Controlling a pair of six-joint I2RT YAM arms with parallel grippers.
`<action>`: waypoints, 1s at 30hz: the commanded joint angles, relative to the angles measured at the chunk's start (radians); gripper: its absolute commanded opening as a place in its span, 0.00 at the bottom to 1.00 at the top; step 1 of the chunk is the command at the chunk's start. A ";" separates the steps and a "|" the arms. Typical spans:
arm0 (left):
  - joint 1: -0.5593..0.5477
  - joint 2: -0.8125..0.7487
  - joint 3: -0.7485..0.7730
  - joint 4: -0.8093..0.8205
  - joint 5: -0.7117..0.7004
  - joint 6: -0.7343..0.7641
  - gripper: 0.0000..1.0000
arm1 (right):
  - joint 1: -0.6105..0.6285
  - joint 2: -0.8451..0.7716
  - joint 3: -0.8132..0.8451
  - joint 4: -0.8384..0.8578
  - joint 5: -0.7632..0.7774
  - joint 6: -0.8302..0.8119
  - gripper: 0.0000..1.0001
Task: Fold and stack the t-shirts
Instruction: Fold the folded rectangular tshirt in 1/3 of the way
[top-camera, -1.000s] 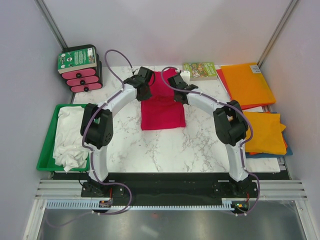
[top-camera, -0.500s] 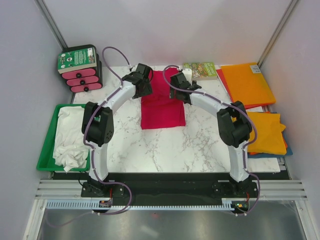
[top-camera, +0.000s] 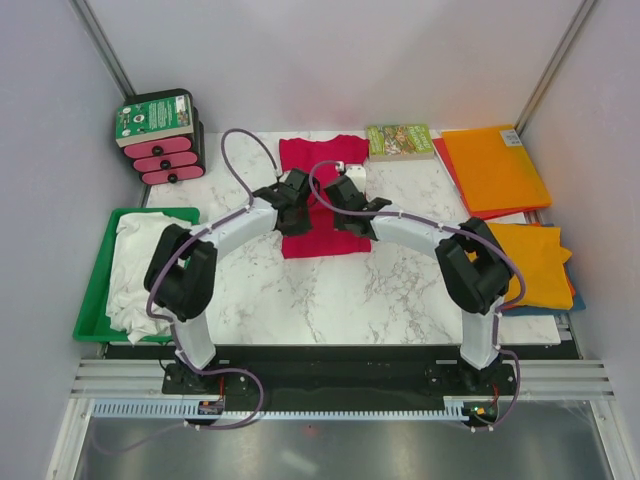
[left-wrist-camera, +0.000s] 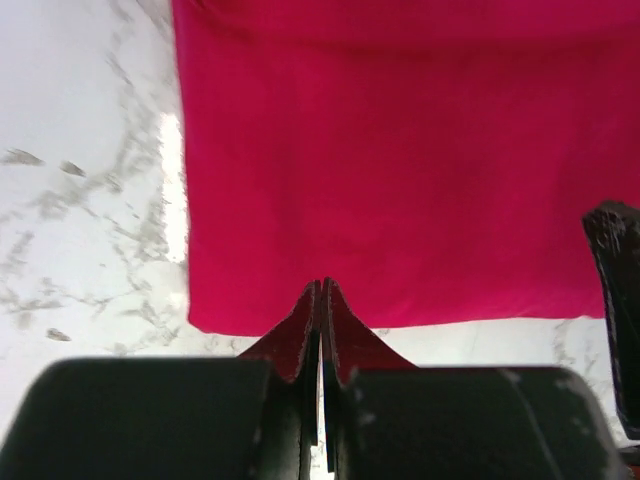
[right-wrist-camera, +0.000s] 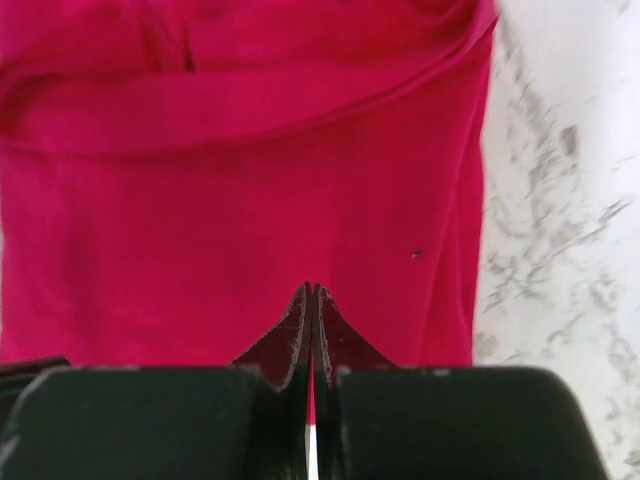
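The crimson red t-shirt (top-camera: 322, 160) lies flat in the middle of the marble table, its sides folded in. It fills the left wrist view (left-wrist-camera: 400, 180) and the right wrist view (right-wrist-camera: 250, 200). My left gripper (top-camera: 303, 212) hovers over the shirt's left half, shut, with nothing between its fingers (left-wrist-camera: 321, 290). My right gripper (top-camera: 335, 212) hangs beside it over the right half, also shut and empty (right-wrist-camera: 312, 292). A white t-shirt (top-camera: 135, 270) lies crumpled in the green tray (top-camera: 95, 290). Orange t-shirts (top-camera: 495, 165) (top-camera: 530, 262) lie at the right.
A small green-covered book (top-camera: 400, 140) lies at the back beside the red shirt. A black box with pink drawers (top-camera: 160, 140) stands at the back left. White walls close in the table on three sides. The right gripper's finger (left-wrist-camera: 612, 300) shows at the left wrist view's edge.
Both grippers have drawn back from the red shirt's far end to its middle. The shirt's far end, earlier under the arms, now shows lying flat.
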 joint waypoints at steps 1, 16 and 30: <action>-0.016 0.084 -0.017 0.046 0.040 -0.035 0.02 | 0.008 0.072 -0.014 -0.003 -0.017 0.058 0.00; -0.144 -0.092 -0.419 0.044 0.038 -0.192 0.02 | 0.241 -0.110 -0.391 -0.032 0.029 0.240 0.00; -0.458 -0.663 -0.737 -0.137 -0.005 -0.434 0.06 | 0.646 -0.322 -0.457 -0.371 0.288 0.612 0.05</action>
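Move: Below both shut grippers lies the rectangular folded t-shirt: its middle is some 7 cm ahead, 6 cm to the right and 7 cm below the left hand, and about 7 cm ahead, 6 cm to the left and 7 cm below the right hand. The book stands roughly 20 cm ahead and 11 cm to the right of the right hand. The table's front edge runs about 28 cm behind the left hand, straight back from it. Pressing down first, both hands sink about 6.5 cm with closed fingers onto the near part of the t-shirt, one near each side edge. They then stay low and sweep back together, gathering speed, so that each ends some 25 cm closer to its base, dragging the cloth under the fingertips towards the table's front edge. The fingers stay shut and the wrists tip down by around 10 to 15 degrees. ##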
